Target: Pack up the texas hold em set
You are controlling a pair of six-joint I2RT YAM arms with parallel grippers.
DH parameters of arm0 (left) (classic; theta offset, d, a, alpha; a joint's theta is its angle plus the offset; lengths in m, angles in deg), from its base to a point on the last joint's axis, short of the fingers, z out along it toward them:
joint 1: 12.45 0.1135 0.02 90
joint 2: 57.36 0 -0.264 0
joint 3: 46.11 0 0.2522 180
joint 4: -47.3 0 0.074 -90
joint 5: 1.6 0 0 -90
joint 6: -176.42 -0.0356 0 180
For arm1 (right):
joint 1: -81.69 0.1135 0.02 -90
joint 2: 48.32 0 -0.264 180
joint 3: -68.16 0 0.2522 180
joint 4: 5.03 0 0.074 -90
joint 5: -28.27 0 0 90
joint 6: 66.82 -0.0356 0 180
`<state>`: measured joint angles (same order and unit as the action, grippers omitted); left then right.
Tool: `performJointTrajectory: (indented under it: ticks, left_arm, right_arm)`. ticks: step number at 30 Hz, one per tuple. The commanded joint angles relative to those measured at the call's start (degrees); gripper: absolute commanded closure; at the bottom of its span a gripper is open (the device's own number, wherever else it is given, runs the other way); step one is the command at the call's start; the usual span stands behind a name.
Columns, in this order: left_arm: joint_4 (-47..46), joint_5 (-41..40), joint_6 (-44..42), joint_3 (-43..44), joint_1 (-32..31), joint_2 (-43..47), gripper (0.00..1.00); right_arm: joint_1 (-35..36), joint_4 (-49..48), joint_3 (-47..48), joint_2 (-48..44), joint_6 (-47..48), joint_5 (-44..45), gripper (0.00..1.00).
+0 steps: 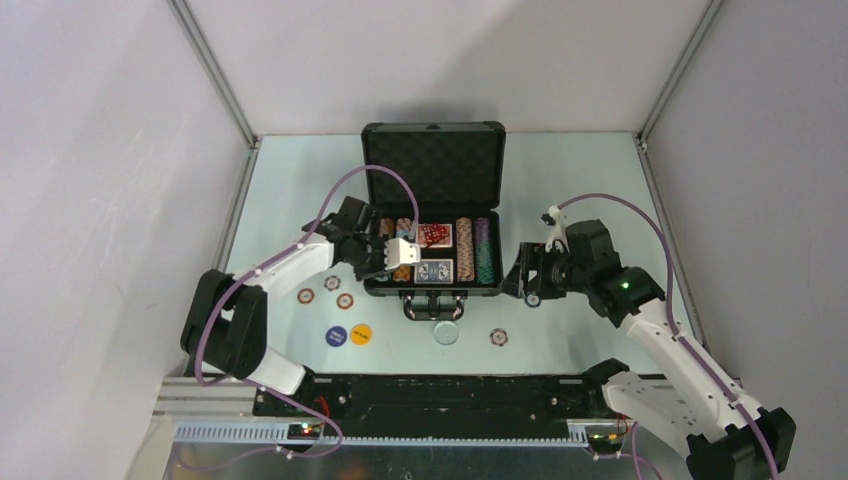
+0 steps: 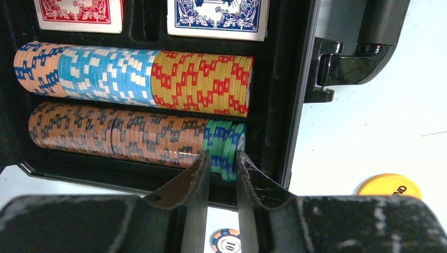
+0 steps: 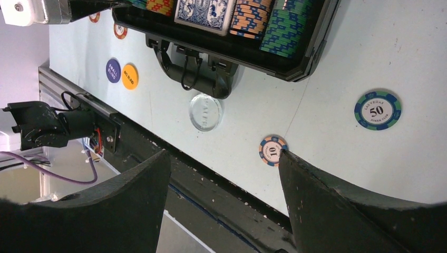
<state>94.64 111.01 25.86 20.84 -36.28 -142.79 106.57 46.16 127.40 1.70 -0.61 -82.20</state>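
The black case (image 1: pixel 432 165) of the texas hold em set stands open at mid-table, lid upright. Its tray holds rows of striped chips (image 2: pixel 203 84), a red deck (image 2: pixel 79 11) and a blue deck (image 2: pixel 219 13). My left gripper (image 1: pixel 400 252) hovers over the tray's left rows. In the left wrist view its fingers (image 2: pixel 203 167) stand slightly apart, flanking the near end of the green chips (image 2: pixel 224 145), which rest in their row beside brown chips (image 2: pixel 116 137). My right gripper (image 3: pixel 224 154) (image 1: pixel 525 280) is wide open and empty, just right of the case.
Three loose chips (image 1: pixel 332 283) lie left of the case. A "10" chip (image 3: pixel 273 150) and a "50" chip (image 3: pixel 377 110) lie right of its handle (image 3: pixel 192 68). Blue (image 1: pixel 336 336), yellow (image 1: pixel 360 334) and clear (image 1: pixel 445 333) round buttons lie in front.
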Motion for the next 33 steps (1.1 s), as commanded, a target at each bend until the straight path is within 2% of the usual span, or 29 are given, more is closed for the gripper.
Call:
performJointTrajectory:
  ticks: [1,18,28,33]
  left_arm:
    - [-1.5,0.0,-1.3,-0.6,-0.6,1.3,0.71]
    - [-1.5,-1.5,-1.2,-0.5,-1.0,3.7,0.65]
    - [-1.6,-0.7,-0.1,-0.3,-1.2,7.5,0.52]
    - [-1.5,-1.0,1.9,0.1,-2.3,10.5,0.43]
  right_arm:
    - [-0.4,-1.1,-0.3,-1.2,0.1,-0.9,0.21]
    - [-0.3,-1.3,-0.3,-1.0,-0.2,-1.1,0.21]
    - [-0.3,-1.5,-0.3,-0.8,-0.6,-1.1,0.21]
    - [-1.0,-0.8,-0.3,-0.9,-3.3,3.2,0.21]
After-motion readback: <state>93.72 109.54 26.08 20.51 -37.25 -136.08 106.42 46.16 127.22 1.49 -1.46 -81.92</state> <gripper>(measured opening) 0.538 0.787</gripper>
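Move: The outermost green chip, at the near end of the left-hand row in the case, already stands crooked between the left fingertips, about 1 cm below and 1 cm back. The blue-yellow chip row's middle is some 6 cm ahead and 5 cm right of that hand, the blue card deck level and 11 cm right, the yellow blind button about 13 cm back and 4 cm left. From the idle right hand the green chip is roughly 27 cm left, 8 cm ahead and 12 cm below. The left hand, its fingers already loosened around the outermost green chip, first lingers at the near end of the row, easing a few millimetres to its right while the gap widens only slightly. Then it rises straight up out of the case by about 3.5 cm, the fingers coming free of the chip and spreading to roughly half open, as the wrist tips the fingertips outward from the base by some 5 to 10 degrees. ##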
